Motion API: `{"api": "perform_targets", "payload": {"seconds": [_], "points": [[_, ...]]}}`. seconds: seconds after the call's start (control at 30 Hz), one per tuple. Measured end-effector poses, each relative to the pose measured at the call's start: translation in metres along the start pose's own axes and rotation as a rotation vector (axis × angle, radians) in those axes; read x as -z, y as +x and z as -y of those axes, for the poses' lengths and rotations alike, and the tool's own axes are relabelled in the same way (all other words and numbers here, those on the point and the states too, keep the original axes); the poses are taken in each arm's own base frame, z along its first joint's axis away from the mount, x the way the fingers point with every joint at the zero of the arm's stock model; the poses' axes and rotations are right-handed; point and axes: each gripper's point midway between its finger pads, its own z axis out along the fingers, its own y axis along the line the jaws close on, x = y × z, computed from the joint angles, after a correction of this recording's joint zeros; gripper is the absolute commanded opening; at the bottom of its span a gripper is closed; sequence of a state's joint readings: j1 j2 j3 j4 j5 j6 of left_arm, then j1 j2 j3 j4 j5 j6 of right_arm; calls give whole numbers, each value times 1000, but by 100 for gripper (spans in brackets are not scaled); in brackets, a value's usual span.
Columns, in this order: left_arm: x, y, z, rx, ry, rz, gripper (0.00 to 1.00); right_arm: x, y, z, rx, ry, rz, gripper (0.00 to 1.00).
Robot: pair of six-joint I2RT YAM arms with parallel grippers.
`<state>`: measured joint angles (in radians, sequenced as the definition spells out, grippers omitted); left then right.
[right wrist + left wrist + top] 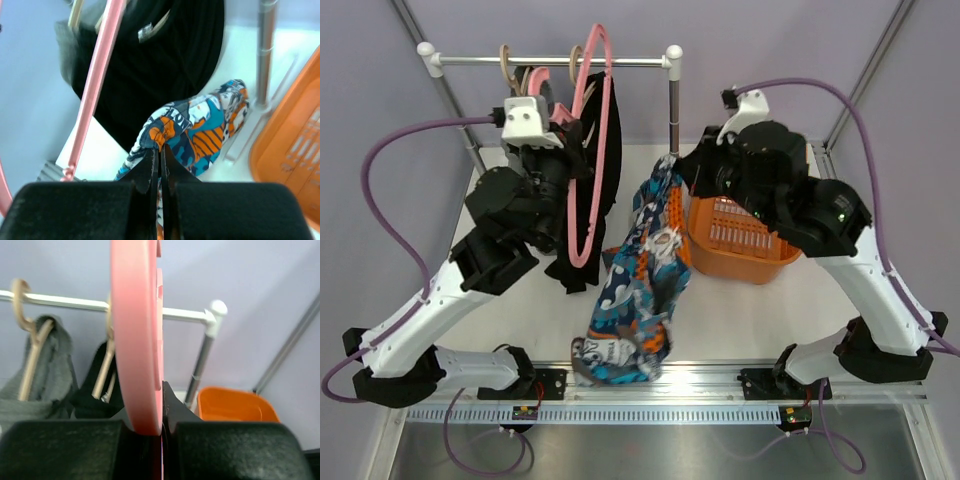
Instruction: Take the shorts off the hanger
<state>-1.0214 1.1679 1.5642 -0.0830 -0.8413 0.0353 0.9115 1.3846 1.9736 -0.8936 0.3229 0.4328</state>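
Note:
My left gripper (162,405) is shut on the rim of a pink hanger (137,340), which I hold up beside the rail (550,60). The pink hanger (588,200) looks bare. The printed shorts (640,290) hang from my right gripper (678,168), their lower end lying near the table's front edge. In the right wrist view the jaws (160,152) pinch a fold of the printed shorts (205,125). Black shorts (95,380) and grey shorts (50,365) hang on wooden hangers on the rail. The black shorts (605,160) hang just behind the pink hanger.
An orange basket (745,245) stands on the table at the right, under my right arm. The rail's right post (673,100) rises between the printed shorts and the basket. Metal frame bars stand at the back corners.

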Motion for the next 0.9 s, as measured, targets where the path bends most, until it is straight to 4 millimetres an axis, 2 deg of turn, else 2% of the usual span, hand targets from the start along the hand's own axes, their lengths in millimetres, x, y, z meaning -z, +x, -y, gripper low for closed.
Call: {"api": "perform_targets", "payload": {"seconds": [0.07,0.17,0.27,0.33,0.6,0.7,0.8,0.83,0.87,0.9], "points": [[-1,-15,-11,22,-26,24,0,11,-31,-2,9,15,69,0],[8,-20,-21,37,-31,26,0,30,-84,-1,14,46,209,0],[20,-5,-32,35,-27,-3,0,57,-141,16,8,117,383,0],[29,11,-40,24,-28,-34,0,76,-168,36,8,197,484,0],[50,64,-57,-12,-31,-141,0,135,-225,109,37,545,756,0],[54,77,-59,-17,-28,-168,0,144,-244,127,37,649,825,0],[58,83,-61,-8,-23,-179,0,133,-252,151,45,749,837,0],[59,84,-62,-8,-23,-184,0,121,-250,158,53,770,816,0],[60,86,-62,-3,-20,-186,0,116,-251,174,52,819,807,0],[61,87,-62,-1,-16,-189,0,102,-247,188,48,842,777,0]]}}
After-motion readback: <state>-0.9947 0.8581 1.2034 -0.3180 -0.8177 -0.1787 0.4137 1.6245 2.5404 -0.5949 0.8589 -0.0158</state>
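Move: The orange basket lies about 15 cm ahead of the right hand, 17 cm to its right and some 38 cm below. The rack's right post stands roughly 17 cm straight ahead of that hand, and the pink hanger is about 14 cm to its left, level fore and aft. From the left hand, which still holds the hanger, the basket is some 14 cm ahead, 33 cm right and 44 cm below. Right hand swings the pinched shorts 25 cm right and up over the basket; left lowers the hanger 11 cm. ##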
